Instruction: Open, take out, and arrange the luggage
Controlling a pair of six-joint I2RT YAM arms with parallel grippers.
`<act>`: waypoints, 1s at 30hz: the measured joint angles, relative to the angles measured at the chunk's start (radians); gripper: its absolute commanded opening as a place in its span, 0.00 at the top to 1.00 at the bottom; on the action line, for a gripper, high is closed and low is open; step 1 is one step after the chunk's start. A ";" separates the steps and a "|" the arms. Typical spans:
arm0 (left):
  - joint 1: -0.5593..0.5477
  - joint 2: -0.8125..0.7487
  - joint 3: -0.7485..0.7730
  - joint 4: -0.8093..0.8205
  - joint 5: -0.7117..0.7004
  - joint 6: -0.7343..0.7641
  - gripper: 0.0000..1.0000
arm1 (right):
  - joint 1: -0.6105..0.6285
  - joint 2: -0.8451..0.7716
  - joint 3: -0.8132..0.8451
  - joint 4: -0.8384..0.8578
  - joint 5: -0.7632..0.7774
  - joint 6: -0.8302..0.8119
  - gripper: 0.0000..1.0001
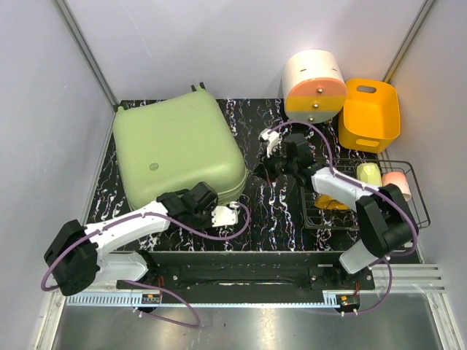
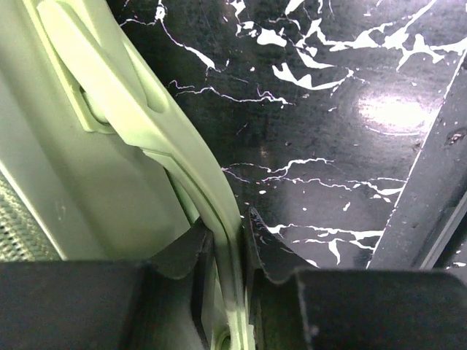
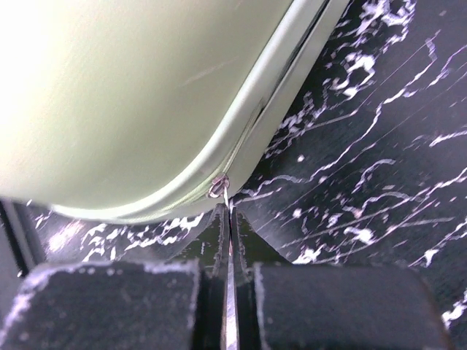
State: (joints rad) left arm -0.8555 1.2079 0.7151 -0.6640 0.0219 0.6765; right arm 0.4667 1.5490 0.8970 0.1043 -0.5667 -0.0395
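The luggage (image 1: 175, 146) is a pale green hard-shell suitcase lying flat and closed at the back left of the black marbled table. My left gripper (image 1: 219, 208) is at its near right corner. In the left wrist view the fingers (image 2: 226, 222) are shut on a pale green handle strip (image 2: 146, 102) running along the luggage (image 2: 109, 182) side. My right gripper (image 1: 261, 169) is at the suitcase's right side. There the gripper (image 3: 227, 210) is shut on the thin metal zipper pull (image 3: 219, 187) at the seam of the rounded corner of the luggage (image 3: 131, 95).
A cream-and-orange cylindrical drawer box (image 1: 315, 85) and an orange bin (image 1: 370, 114) stand at the back right. A wire basket (image 1: 398, 162) on the right holds a yellow item (image 1: 370, 173) and a pink one (image 1: 398, 182). Grey walls enclose the table.
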 measured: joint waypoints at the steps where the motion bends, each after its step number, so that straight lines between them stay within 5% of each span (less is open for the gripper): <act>1: -0.003 -0.005 -0.004 0.001 -0.001 0.010 1.00 | 0.000 0.017 0.019 0.003 0.004 -0.008 1.00; 12: -0.023 -0.016 -0.022 0.008 -0.043 0.063 1.00 | -0.006 0.241 0.264 -0.028 -0.016 -0.046 1.00; 14: -0.023 -0.016 -0.022 0.009 -0.058 0.063 0.83 | -0.008 0.251 0.273 -0.026 -0.023 -0.045 1.00; 16: -0.023 -0.016 -0.022 0.009 -0.064 0.056 0.38 | -0.009 0.252 0.274 -0.026 -0.026 -0.046 0.98; 18: -0.028 -0.012 -0.002 -0.025 -0.076 0.057 0.21 | -0.010 0.252 0.274 -0.027 -0.026 -0.049 0.91; 19: -0.033 -0.006 0.020 -0.081 -0.061 0.050 0.02 | -0.011 0.252 0.274 -0.020 -0.017 -0.053 0.84; 28: 0.024 0.019 0.479 -0.317 -0.006 -0.003 0.01 | -0.053 0.201 0.283 -0.027 0.105 -0.082 0.22; 30: 0.036 0.011 0.579 -0.333 -0.017 -0.014 0.01 | -0.057 0.184 0.294 -0.043 0.121 -0.083 0.16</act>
State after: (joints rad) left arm -0.8192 1.2190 1.2938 -0.9970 0.0048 0.6624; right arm 0.4099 1.7329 1.1912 0.0612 -0.4461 -0.1223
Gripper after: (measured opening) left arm 0.988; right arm 0.737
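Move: The left fingers already grip the suitcase's front handle, whose middle lies about 4 cm to their right and 1 cm ahead. From that hand the suitcase's middle is some 18 cm ahead, 6 cm left. The right fingers already pinch the zipper pull, its slider about 1 cm ahead and 2 cm left. From the right hand, the suitcase's middle is about 6 cm ahead, 22 cm left; the round drawer box 26 cm ahead, 17 cm right. Forward and slightly left, the right hand drags the pinched zipper pull about 6 cm along the suitcase's right-hand seam while the left hand keeps hold of the front handle, almost still. Then both open: the left lets go and rises fast by some 16 cm, drifting forward; the right releases the pull and eases on forward, right and up, about 3 cm each way. ##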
